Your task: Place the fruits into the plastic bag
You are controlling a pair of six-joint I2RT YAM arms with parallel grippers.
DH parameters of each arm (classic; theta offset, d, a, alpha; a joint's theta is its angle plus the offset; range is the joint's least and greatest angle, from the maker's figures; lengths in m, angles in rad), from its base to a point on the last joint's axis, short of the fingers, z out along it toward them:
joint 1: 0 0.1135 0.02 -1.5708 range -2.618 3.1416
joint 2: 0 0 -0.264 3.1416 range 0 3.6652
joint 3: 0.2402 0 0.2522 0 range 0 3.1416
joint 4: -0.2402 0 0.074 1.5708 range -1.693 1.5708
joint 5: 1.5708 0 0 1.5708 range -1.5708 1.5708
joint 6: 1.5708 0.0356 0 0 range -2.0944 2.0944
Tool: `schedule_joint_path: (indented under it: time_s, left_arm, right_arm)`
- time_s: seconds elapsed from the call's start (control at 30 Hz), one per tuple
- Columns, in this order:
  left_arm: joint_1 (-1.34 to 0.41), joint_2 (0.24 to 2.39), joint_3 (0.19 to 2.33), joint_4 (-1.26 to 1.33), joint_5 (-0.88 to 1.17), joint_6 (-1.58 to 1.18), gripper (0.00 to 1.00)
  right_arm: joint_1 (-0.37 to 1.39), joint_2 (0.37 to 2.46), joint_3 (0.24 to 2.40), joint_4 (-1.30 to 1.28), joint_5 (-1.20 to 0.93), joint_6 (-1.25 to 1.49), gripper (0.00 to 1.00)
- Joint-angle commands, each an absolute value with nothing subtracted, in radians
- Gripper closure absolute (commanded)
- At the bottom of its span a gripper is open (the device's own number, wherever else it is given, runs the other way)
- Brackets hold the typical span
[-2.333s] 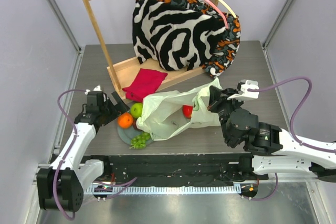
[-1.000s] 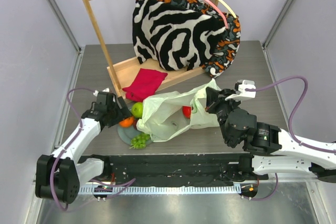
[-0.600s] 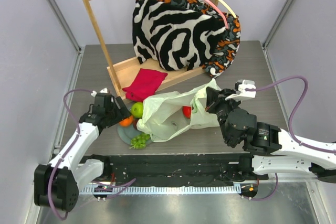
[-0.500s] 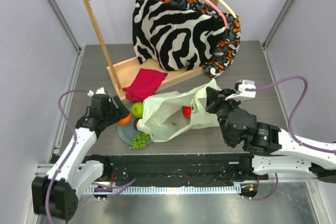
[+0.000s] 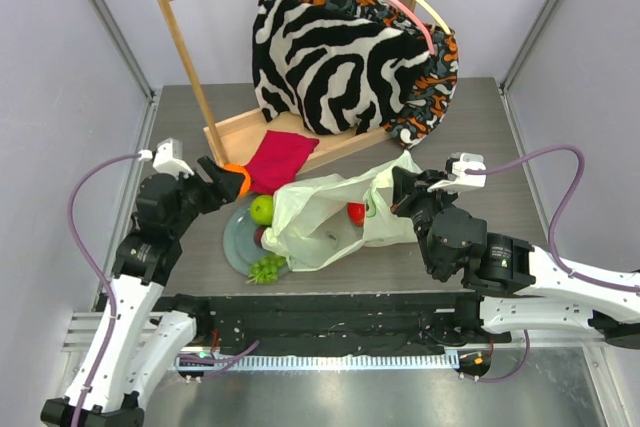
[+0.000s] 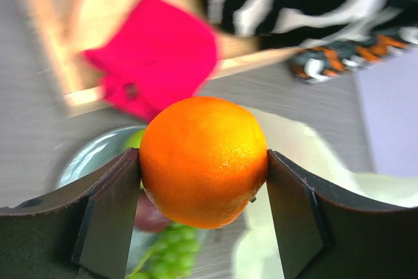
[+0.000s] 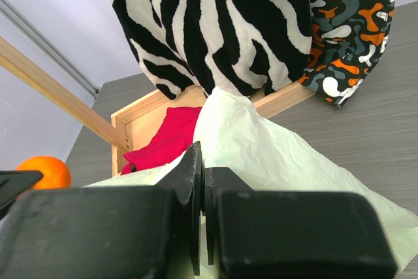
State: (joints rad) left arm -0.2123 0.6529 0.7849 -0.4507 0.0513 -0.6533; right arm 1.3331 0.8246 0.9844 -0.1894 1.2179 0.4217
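My left gripper (image 5: 228,180) is shut on an orange (image 5: 236,177) and holds it in the air over the far edge of the grey plate (image 5: 236,247). In the left wrist view the orange (image 6: 204,160) fills the gap between both dark fingers (image 6: 104,220). A green apple (image 5: 261,210), a dark plum (image 5: 261,237) and a grape bunch (image 5: 268,267) lie on the plate. The pale-green plastic bag (image 5: 320,212) lies to their right with a red apple (image 5: 356,212) inside. My right gripper (image 5: 403,190) is shut on the bag's upper edge (image 7: 261,148) and holds it raised.
A wooden rack (image 5: 190,67) stands at the back with zebra-striped fabric (image 5: 335,57) hanging from it. A red cloth (image 5: 275,159) lies on the rack's base, just behind the bag. Grey walls close in both sides.
My left gripper closed on the orange at the plate, then lifted it up and back toward the red cloth. The right gripper and the bag stayed as they were.
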Motion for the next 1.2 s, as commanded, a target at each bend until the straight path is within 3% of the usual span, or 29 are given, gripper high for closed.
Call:
schedule_joint_path:
  time_s: [0.0, 0.33, 0.5, 0.63, 0.77, 1.17]
  left_arm:
    - [-0.342, 0.684, 0.903, -0.283, 0.121, -0.666, 0.56]
    - [-0.768, 0.850, 1.043, -0.032, 0.149, -0.557, 0.56]
    - [-0.969, 0.982, 1.089, -0.098, 0.138, -0.425, 0.55]
    - [-0.996, 1.048, 1.114, -0.250, 0.100, -0.361, 0.55]
    - [-0.997, 1.071, 1.104, -0.371, -0.064, -0.341, 0.54]
    - [-0.994, 1.173, 1.095, -0.417, -0.177, -0.370, 0.51]
  right_arm:
    - [1.331, 0.825, 0.996, -0.167, 1.252, 0.437, 0.99]
    - [1.331, 0.842, 1.011, -0.172, 1.243, 0.431, 0.99]
    - [1.330, 0.856, 1.019, -0.172, 1.244, 0.425, 0.99]
    - [1.330, 0.851, 1.019, -0.175, 1.239, 0.431, 0.99]
    - [1.330, 0.845, 1.014, -0.175, 1.244, 0.431, 0.99]
    - [1.331, 0.848, 1.008, -0.175, 1.239, 0.437, 0.99]
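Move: The left hand already holds the orange; the plastic bag's open mouth lies about 20 cm to its right, 4 cm back and 12 cm lower. The green apple is 3 cm ahead, 3 cm right and 19 cm below the hand; the grapes are 9 cm back, 4 cm right and equally low. From the right hand, pinching the bag's rim, the mouth's middle is roughly 13 cm left, 1 cm ahead and 18 cm below. The left hand swings the held orange about 20 cm right, up then down, to the bag's mouth, turning clockwise. ##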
